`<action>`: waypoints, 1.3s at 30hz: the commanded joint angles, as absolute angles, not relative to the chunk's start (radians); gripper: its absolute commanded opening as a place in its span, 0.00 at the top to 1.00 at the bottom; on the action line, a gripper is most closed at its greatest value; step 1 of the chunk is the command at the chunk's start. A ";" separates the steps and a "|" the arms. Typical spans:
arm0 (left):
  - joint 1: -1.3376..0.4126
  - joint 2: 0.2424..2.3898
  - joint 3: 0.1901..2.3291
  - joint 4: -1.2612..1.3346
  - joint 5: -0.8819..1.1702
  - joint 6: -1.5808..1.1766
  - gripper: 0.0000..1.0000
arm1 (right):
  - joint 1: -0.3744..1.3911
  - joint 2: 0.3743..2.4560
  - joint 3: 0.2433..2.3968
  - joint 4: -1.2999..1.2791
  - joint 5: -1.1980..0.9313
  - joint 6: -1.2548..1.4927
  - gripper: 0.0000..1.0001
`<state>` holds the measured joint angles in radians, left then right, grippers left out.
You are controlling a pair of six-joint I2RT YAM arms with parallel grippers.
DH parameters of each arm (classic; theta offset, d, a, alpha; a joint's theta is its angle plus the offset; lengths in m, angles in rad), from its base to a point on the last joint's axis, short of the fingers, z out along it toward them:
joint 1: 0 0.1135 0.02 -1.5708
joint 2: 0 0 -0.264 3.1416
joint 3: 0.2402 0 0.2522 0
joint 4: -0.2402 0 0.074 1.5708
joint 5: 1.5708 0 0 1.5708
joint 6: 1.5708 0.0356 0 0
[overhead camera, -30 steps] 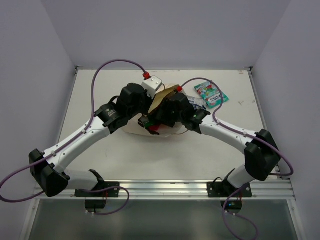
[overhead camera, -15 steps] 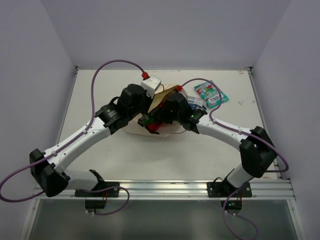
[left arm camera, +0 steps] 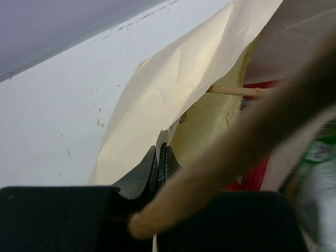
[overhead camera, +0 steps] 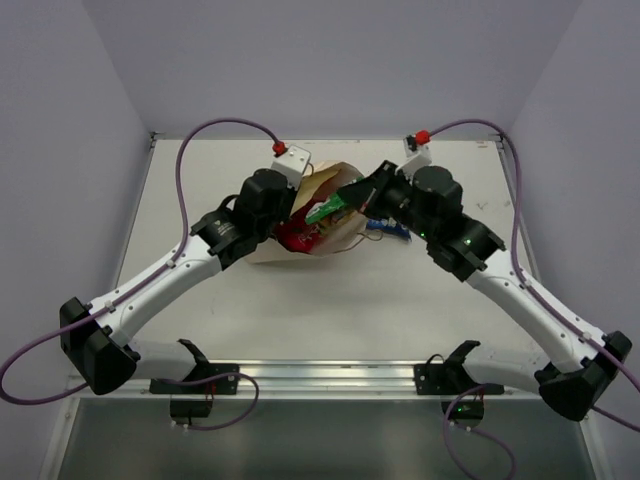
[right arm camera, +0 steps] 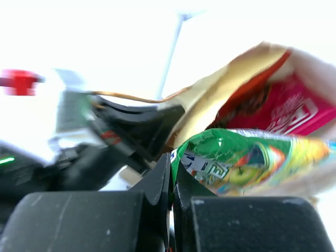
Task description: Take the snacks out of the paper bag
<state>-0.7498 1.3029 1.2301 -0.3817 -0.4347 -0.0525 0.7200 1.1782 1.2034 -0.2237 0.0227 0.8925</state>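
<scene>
The cream paper bag [overhead camera: 322, 190] lies mid-table with its mouth held open. My left gripper [left arm camera: 161, 157] is shut on the bag's paper edge [left arm camera: 173, 94]; a blurred loop handle [left arm camera: 236, 152] crosses close to the lens. My right gripper [right arm camera: 172, 173] is shut on the edge of a green snack pack [right arm camera: 252, 160], lifted clear of the bag's mouth; the pack shows in the top view [overhead camera: 328, 208]. A pink-red bag [right arm camera: 286, 113] still lies inside the paper bag, also seen from above [overhead camera: 297, 235]. A small blue pack [overhead camera: 388, 226] lies just right of the bag.
White table with walls at the left, back and right. The right arm [overhead camera: 470, 250] reaches in from the right, the left arm [overhead camera: 200, 255] from the left, both wrists meeting over the bag. A purple cable [overhead camera: 215, 135] arcs above the left arm.
My right gripper has pulled back up and to the right out of the bag with the green pack. The teal-pink pack at the back right is now hidden by the right arm.
</scene>
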 commanded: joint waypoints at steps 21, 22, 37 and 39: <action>-0.555 1.313 1.250 -0.393 -0.471 0.027 1.00 | 0.005 1.129 1.060 -0.192 -0.012 0.830 1.00; -0.555 1.310 1.255 -0.391 -0.460 0.031 1.00 | -0.030 1.144 1.002 -0.166 -0.012 0.834 1.00; -0.555 1.275 1.368 -0.468 -0.316 0.106 1.00 | -0.060 0.807 0.587 -0.457 0.034 0.939 0.31; -0.555 1.275 1.377 -0.479 -0.301 0.109 1.00 | -0.060 0.752 0.647 -0.540 0.028 0.882 0.18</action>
<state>-0.5610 1.3056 1.3262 -0.4461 -0.3408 0.0761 -0.0608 0.8165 0.5472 -0.4057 0.0097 0.9241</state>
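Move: The green snack is already in the right fingers over the paper bag's mouth. Its open spot of table is about 25 cm to that hand's right, 9 ahead and 32 below; the blue snack lies 15 right and 22 ahead, at table height, the paper bag's middle 8 left, 9 ahead and 22 below. From the left hand, pinching the rim, the bag's middle is 9 right, 6 ahead and 14 below, the spot 36 right, 4 ahead and 25 below. The right hand carries the green snack away from the paper bag, about 28 cm to the right in an arc that first climbs some 7 cm, then reaches forward and drops about 30, turning clockwise some 45 degrees and tipping down, before its fingers open wide, let go and draw back towards the base. Meanwhile the left hand keeps its pinch on the rim and drags the paper bag about 7 cm left and a little forward, then eases back slightly to the right and lifts a couple of centimetres. ##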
